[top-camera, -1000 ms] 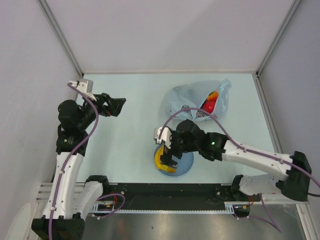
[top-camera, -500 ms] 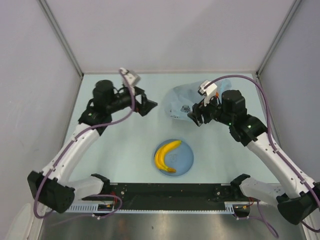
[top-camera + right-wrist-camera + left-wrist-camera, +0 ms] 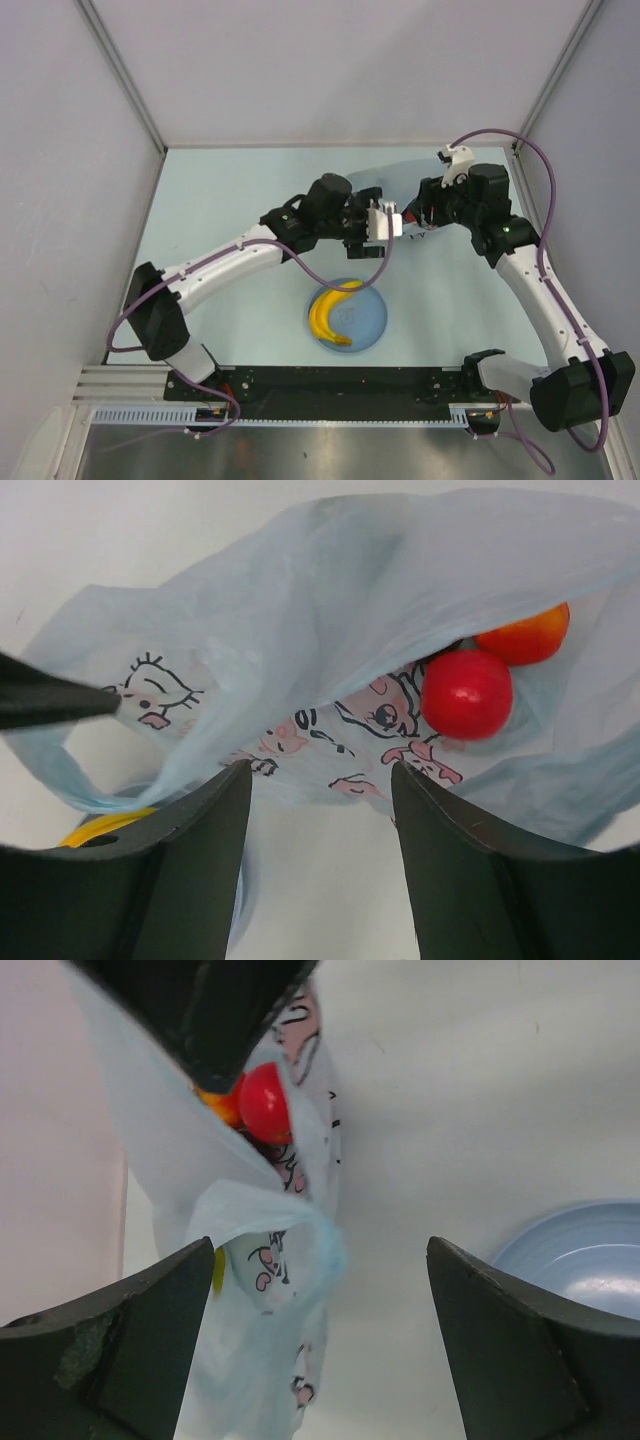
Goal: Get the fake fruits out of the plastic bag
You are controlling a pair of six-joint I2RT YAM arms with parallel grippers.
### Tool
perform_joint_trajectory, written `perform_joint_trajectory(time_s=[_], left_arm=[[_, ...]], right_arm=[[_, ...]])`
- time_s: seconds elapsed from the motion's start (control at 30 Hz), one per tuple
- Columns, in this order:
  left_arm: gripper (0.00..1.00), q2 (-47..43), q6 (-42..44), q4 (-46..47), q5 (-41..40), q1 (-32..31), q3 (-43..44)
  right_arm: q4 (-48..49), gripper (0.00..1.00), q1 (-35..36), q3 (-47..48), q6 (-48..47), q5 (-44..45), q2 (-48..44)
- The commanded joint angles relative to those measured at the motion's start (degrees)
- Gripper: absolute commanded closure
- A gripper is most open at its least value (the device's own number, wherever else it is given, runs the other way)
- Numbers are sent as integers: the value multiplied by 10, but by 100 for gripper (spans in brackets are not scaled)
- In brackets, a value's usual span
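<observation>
The plastic bag (image 3: 300, 610) lies open on the table, light blue with cartoon prints. Inside it I see two fake fruits, a red one (image 3: 467, 693) and an orange-red one (image 3: 525, 635). The yellow banana (image 3: 333, 308) lies on the blue plate (image 3: 372, 318). My right gripper (image 3: 320, 775) is open, its tips at the bag's near lip with nothing between them. My left gripper (image 3: 320, 1260) is open wide, with the bag's (image 3: 250, 1260) crumpled edge by its left finger. From above, both grippers (image 3: 400, 222) (image 3: 425, 215) meet over the bag and hide most of it.
The blue plate (image 3: 575, 1260) sits just in front of the left gripper. The right gripper's dark finger (image 3: 220, 1010) reaches into the top of the left wrist view. White walls with metal posts enclose the table on three sides.
The left arm swung right from the far left side to the bag. The right gripper left the banana on the plate, moved to the bag, and its jaws narrowed.
</observation>
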Motion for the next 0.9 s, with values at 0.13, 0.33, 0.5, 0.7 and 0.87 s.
perform_joint_trajectory(time_s=[0.13,0.33,0.5,0.7,0.87], left_arm=[[17,31,130,4,-97,-28,12],[21,9,58,17,-112,-25,3],[24,6,23,6,-108,-23,19],[33,28,80,-4,-85,-23,25],[46,64,67,-25,-65,-23,71]], right_arm=[[23,36,-31,-67,62,-16,-25],[5,35,-35,-106,66,-29,-51],[-1,34,-50,-138,63,-28,-79],[6,34,-79,-167,77,-46,-99],[2,33,-85,-186,78,-46,-114]])
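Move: Just right of the left hand, some 4 cm over, 3 cm farther out and 6 cm lower, is the plastic bag's near-left rim. The right hand has the red fruit in the bag mouth about 7 cm ahead, 6 cm right and 14 cm below; the orange fruit sits 5 cm beyond and 2 cm right of the red one. The blue plate with the bananas is some 14 cm back and 15 cm left of the right hand, 19 cm down. Dropping about 8 cm while drawing back and to its right by some 4 cm each way, the right hand goes down towards the near side of the bag mouth, fingers still part open, tips dipping some 10 degrees. The left hand sinks 2–3 cm and eases slightly forward to the bag's near-left rim, then hovers there, its wide-open fingers closing by about a third around the fold without shutting on it. ##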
